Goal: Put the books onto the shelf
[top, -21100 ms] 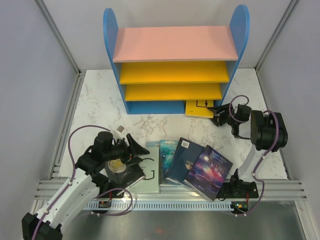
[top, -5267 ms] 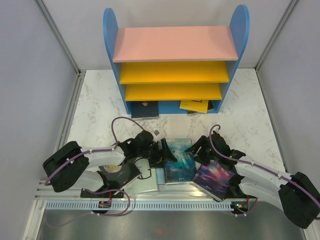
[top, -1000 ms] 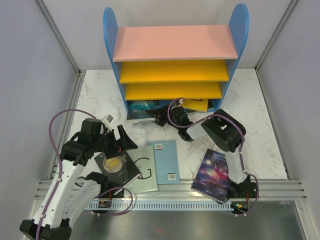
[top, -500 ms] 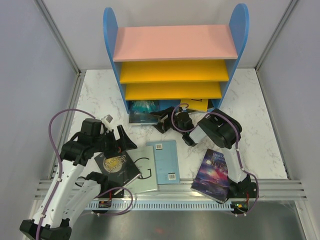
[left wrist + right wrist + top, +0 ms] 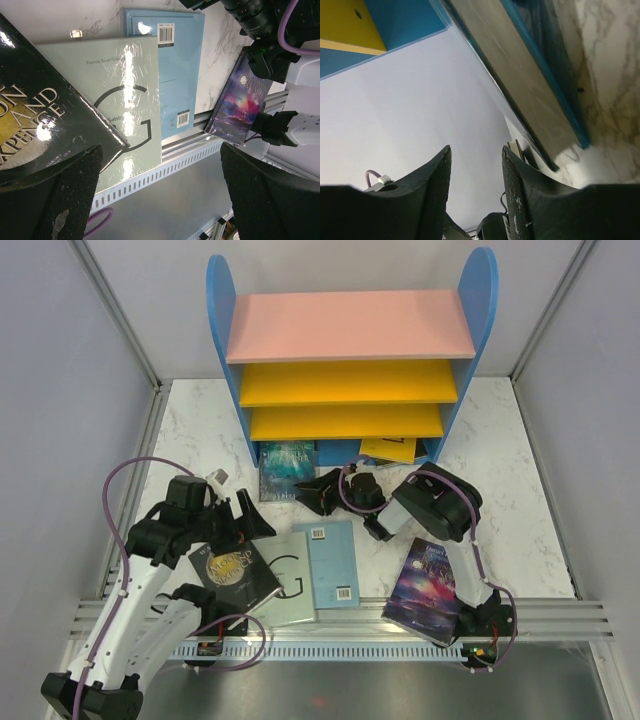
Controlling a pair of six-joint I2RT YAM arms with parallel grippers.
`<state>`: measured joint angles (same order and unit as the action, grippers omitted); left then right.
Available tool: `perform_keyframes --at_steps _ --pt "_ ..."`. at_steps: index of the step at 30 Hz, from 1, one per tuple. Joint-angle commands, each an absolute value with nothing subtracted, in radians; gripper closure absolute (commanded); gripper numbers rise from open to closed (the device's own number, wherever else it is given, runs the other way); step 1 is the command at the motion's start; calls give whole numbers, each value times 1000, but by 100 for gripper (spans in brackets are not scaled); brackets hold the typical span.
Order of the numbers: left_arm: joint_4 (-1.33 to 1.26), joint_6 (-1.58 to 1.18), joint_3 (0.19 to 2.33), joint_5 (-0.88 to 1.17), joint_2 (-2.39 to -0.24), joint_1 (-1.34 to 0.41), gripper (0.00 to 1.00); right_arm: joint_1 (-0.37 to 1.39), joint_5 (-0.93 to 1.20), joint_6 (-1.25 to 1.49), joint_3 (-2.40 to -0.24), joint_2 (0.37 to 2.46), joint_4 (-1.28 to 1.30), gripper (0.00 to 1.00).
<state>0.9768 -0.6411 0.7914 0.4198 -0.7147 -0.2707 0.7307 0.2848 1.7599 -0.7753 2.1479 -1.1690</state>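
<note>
The shelf (image 5: 350, 328) stands at the back, with blue sides, a pink top and yellow boards. A green-teal book (image 5: 287, 464) lies in its bottom compartment, sticking out at the front, and a yellow book (image 5: 390, 450) lies to its right. My right gripper (image 5: 320, 490) is just in front of the teal book, open and holding nothing (image 5: 476, 150). Several books lie flat near the front: a black one with a gold moon (image 5: 232, 575), a pale green one (image 5: 290, 582), a light blue one (image 5: 333, 562) and a galaxy one (image 5: 427, 585). My left gripper (image 5: 258, 522) hovers wide open above the black book (image 5: 35, 110).
A slotted metal rail (image 5: 330, 648) runs along the table's near edge, right by the books' lower edges. Grey walls close in both sides. The right arm's elbow (image 5: 440, 502) sits above the galaxy book's top edge.
My right gripper has drawn back a little from the shelf and no longer touches the teal book, which now lies straighter in the bottom compartment. The left arm has hardly moved.
</note>
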Motion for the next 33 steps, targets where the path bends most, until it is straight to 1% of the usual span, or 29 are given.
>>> perform_keyframes --at_steps 1,3,5,6,7,8,9,10,12,13,16,19,22,33 --pt "948 -618 788 428 -710 -272 0 732 296 1761 -833 2161 -1178 51" --pt "950 -615 793 428 -709 -272 0 735 298 1735 -847 2137 -1125 51" --pt "957 -609 799 422 -709 -273 0 736 308 1641 -868 2099 -981 50" --pt "960 -603 802 419 -710 -273 0 744 305 1587 -899 2036 -892 50" --pt "962 -601 802 417 -709 -273 0 749 295 1528 -917 1998 -682 49" --pt "963 -601 804 416 -709 -272 0 756 278 1408 -933 1961 -584 49" --pt "965 -600 801 413 -707 -273 0 764 235 1367 -952 1894 -504 49" --pt "965 -597 801 411 -707 -273 0 776 218 1327 -954 1864 -400 50" --pt "965 -597 793 408 -706 -273 0 793 166 1250 -959 1796 -315 57" --pt "963 -598 792 407 -706 -272 0 799 141 1227 -965 1778 -216 59" --pt "956 -603 779 408 -706 -273 0 837 69 1148 -1005 1755 -70 77" --pt "942 -609 769 414 -710 -272 0 877 39 1121 -1048 1795 -2 94" --pt "937 -609 773 416 -716 -273 0 911 6 1121 -1092 1848 64 99" --pt "971 -601 782 426 -700 -273 0 922 -49 1161 -1227 2028 106 100"
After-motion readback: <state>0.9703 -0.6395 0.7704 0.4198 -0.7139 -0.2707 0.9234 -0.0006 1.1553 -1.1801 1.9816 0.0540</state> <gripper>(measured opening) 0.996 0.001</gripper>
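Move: The teal book lies half inside the lowest shelf, its middle about 9 cm ahead of the right hand, 4 cm to the left and some 3 cm lower; its near edge is roughly level with that hand. The light blue book lies about 15 cm back and 6 cm to the right, 5 cm down; the grey-green Gatsby book about 18 cm back and 5 cm left. From the left hand the teal book is some 24 cm ahead, 7 cm right, 14 cm below. Lift the right gripper about 5 cm clear beside the teal book while shutting the half-open fingers fully, and draw back roughly 6 cm. Carry on down to low over the table in the gap before the light blue book, tipping the leftward-pointing fingers some 50 degrees until they point steeply down, then creep forward towards the teal book's near edge. ##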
